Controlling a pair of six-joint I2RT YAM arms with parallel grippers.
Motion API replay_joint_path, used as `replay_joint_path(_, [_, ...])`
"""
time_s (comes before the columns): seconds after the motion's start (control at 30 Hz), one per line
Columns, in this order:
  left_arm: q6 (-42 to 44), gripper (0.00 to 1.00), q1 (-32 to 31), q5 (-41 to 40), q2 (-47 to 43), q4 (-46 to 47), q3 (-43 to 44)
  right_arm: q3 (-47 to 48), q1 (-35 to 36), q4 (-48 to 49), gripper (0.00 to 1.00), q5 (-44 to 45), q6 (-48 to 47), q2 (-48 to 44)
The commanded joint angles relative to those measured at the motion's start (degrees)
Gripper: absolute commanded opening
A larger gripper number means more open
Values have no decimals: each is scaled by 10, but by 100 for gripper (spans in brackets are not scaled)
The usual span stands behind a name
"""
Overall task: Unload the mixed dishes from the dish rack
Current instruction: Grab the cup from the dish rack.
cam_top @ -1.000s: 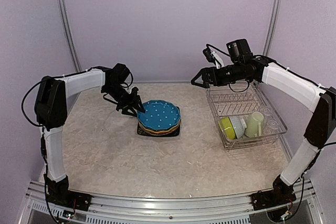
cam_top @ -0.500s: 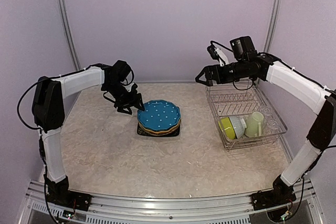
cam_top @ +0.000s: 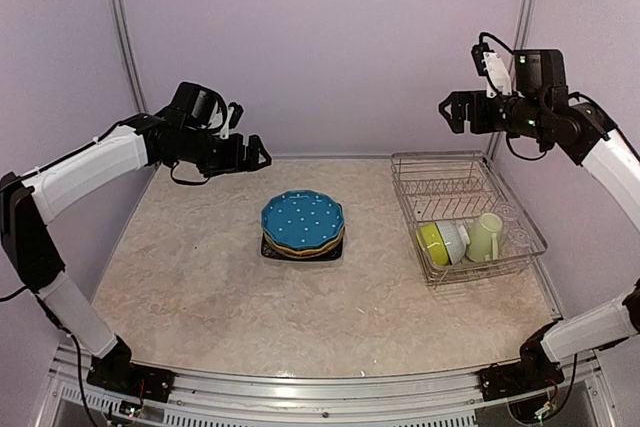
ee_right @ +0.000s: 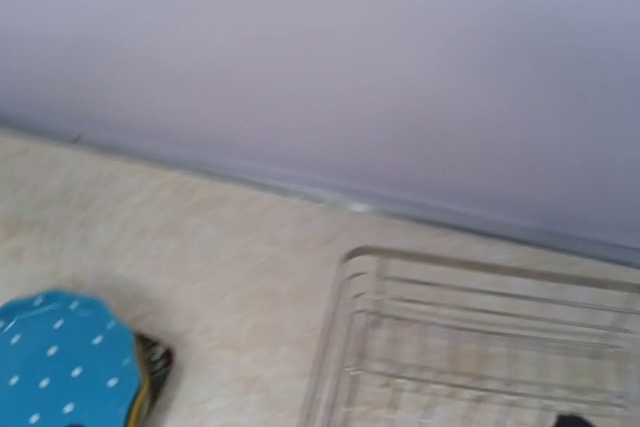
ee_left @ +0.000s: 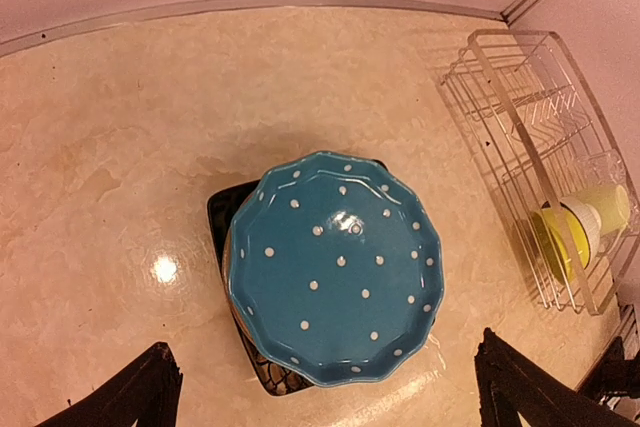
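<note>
The blue white-dotted plate (cam_top: 303,219) (ee_left: 335,292) tops a stack in the middle of the table. An orange plate rim (cam_top: 300,246) shows under it, and the black square plate (ee_left: 224,217) lies at the bottom. The dish rack (cam_top: 420,177) (ee_left: 500,77) at the right holds a lime bowl (cam_top: 432,242) (ee_left: 558,242), a white bowl (cam_top: 456,239), a pale green mug (cam_top: 486,235) and clear glasses (cam_top: 516,238). My left gripper (cam_top: 255,155) (ee_left: 328,389) hangs open, high above and left of the stack, holding nothing. My right gripper (cam_top: 450,113) is open, raised over the rack's far edge.
Purple walls enclose the table on three sides, with metal posts (cam_top: 122,37) in the back corners. The right wrist view is blurred and shows the rack's far corner (ee_right: 370,277) and the stack's edge (ee_right: 60,357).
My left gripper opened off the blue plate's left rim, then rose. The right arm lifted and swung right, from the rack's left far corner to above it.
</note>
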Motion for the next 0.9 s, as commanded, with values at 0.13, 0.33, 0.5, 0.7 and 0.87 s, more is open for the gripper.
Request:
replay_joint_path(0.13, [-68, 99, 25, -32, -52, 72, -34, -16, -44, -153, 98, 11, 41, -14])
replay_joint_path(0.33, [-82, 99, 37, -7, -63, 82, -55, -82, -70, -245, 96, -43, 82, -44])
replay_joint_path(0.5, [-85, 99, 37, -6, -66, 77, -58, -160, -92, -301, 88, -60, 113, -90])
replay_joint_path(0.7, [-94, 99, 36, 15, -51, 85, -57, -248, -123, -290, 75, -90, 123, -104])
replay_joint_path(0.87, [-91, 99, 33, 41, -36, 86, -44, -278, -151, -270, 66, -94, 116, -87])
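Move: The cup stands bottom-up in the rack, far below the right hand: about 31 cm down, some 14 cm to its right and 5 cm nearer the base. Level with the cup, the white bowl lies about 7 cm to its left and the yellow bowl 11 cm to its left; a clear glass stands some 6 cm to its right. From the left hand the cup is about 51 cm right, 8 cm back and 15 cm lower. Swooping down about 22 cm after a brief small rise, the right hand also draws back some 12 cm and slides right 10 cm towards the cup. The wrist tips about 45 degrees to point steeply down, turning slightly clockwise, as the wide-open fingers narrow to roughly two-thirds; they stop above and just short of the cup, touching nothing visible. The empty left hand eases a few centimetres up and left, away from the plates. ##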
